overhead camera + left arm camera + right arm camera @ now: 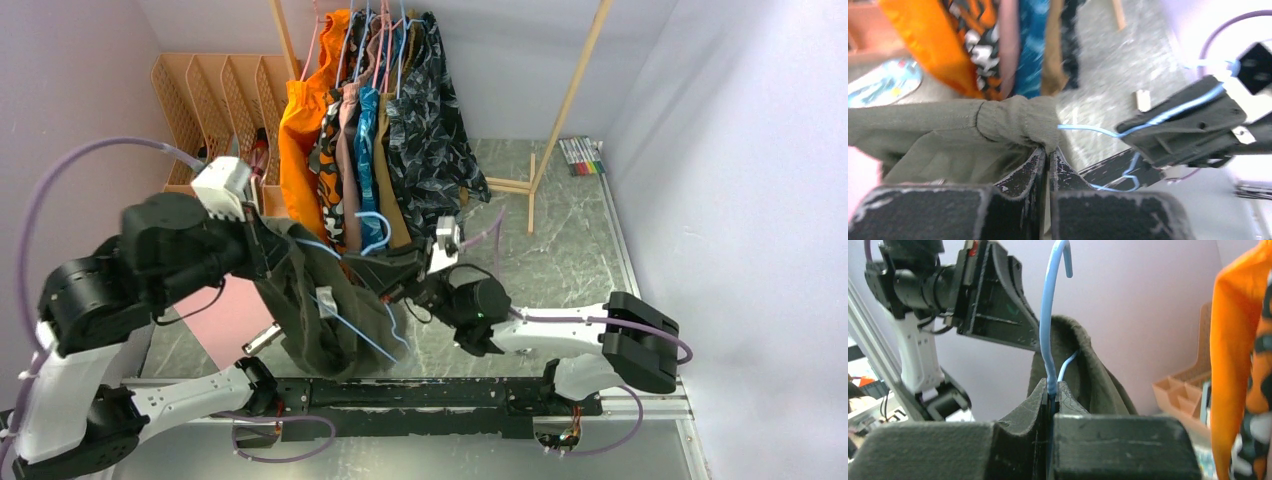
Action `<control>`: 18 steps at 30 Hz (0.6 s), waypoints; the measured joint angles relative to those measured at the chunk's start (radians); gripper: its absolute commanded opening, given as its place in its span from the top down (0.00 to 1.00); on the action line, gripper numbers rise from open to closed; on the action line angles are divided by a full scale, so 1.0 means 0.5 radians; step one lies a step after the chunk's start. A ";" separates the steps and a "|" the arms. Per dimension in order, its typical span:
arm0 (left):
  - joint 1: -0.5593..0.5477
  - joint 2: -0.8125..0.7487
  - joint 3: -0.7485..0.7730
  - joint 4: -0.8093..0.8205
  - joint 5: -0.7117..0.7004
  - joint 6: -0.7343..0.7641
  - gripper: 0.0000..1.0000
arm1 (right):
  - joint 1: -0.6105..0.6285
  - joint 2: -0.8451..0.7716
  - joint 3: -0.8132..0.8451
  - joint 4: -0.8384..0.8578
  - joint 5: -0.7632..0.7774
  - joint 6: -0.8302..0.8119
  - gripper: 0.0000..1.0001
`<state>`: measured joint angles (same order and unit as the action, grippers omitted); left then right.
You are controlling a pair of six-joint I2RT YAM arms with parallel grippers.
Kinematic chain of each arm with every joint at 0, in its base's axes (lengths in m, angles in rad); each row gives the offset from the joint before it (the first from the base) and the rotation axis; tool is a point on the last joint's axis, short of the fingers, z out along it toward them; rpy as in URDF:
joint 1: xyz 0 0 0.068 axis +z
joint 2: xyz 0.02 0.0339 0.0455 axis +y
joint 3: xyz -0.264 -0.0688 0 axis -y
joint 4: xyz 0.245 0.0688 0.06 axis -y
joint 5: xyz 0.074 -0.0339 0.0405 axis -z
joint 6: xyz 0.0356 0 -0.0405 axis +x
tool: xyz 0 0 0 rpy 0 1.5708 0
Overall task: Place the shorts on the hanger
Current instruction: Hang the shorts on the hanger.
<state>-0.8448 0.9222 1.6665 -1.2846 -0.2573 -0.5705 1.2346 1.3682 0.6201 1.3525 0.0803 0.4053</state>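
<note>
The olive-green shorts (315, 310) hang in the air between my two arms, draped over the thin light-blue hanger (350, 325). My left gripper (268, 245) is shut on the shorts' ribbed waistband (1018, 120) and holds it up. My right gripper (375, 270) is shut on the hanger's neck (1048, 340) just below the hook, which points upward. In the left wrist view the hanger wire (1088, 130) runs from the waistband to the right gripper (1188, 127). In the right wrist view the shorts (1083, 365) hang behind the hanger.
A wooden rack (575, 85) at the back holds an orange garment (305, 120), a camouflage garment (435, 120) and others on hangers. An orange slotted organiser (205, 95) stands back left. A pink sheet (235, 320) lies on the table. Markers (582, 155) lie back right.
</note>
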 measured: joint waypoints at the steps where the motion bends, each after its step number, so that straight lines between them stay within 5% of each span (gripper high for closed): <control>1: 0.001 0.008 0.071 0.028 0.027 0.018 0.93 | -0.018 0.003 0.078 -0.041 -0.018 -0.005 1.00; 8: 0.004 0.159 0.448 0.324 0.316 0.097 0.93 | -0.136 0.087 0.616 -0.303 -0.179 -0.041 1.00; 18: 0.009 0.370 0.539 0.536 0.591 0.133 0.93 | -0.266 0.205 0.874 -0.328 -0.235 -0.001 1.00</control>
<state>-0.8402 1.1072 1.9358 -1.0168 0.0383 -0.5041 1.1015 1.4708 1.0569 1.1885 -0.0372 0.4049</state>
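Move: I still pinch the shorts' waistband in my left hand. The hanger neck, held in my right fingers, lies about 9 cm to that hand's right, 2 cm back and nearly level. The orange shorts on the rack hang some 14 cm ahead of my left hand and 4 cm to its right, a bit lower. From my right hand, the waistband is about 9 cm left and 2 cm ahead, nearly level; the hanger's hook stands 5 cm ahead, 3 cm right and 4 cm up. I lift both hands together, each by some 11-12 cm, quickest at first. My left hand, keeping its pinch on the waistband, also goes about 8 cm right, drawing it along the hanger's arm towards the neck while the wrist swings clockwise and the fingers tip up. My right hand keeps hold of the neck and carries the hanger about 5 cm forward as it rises. ##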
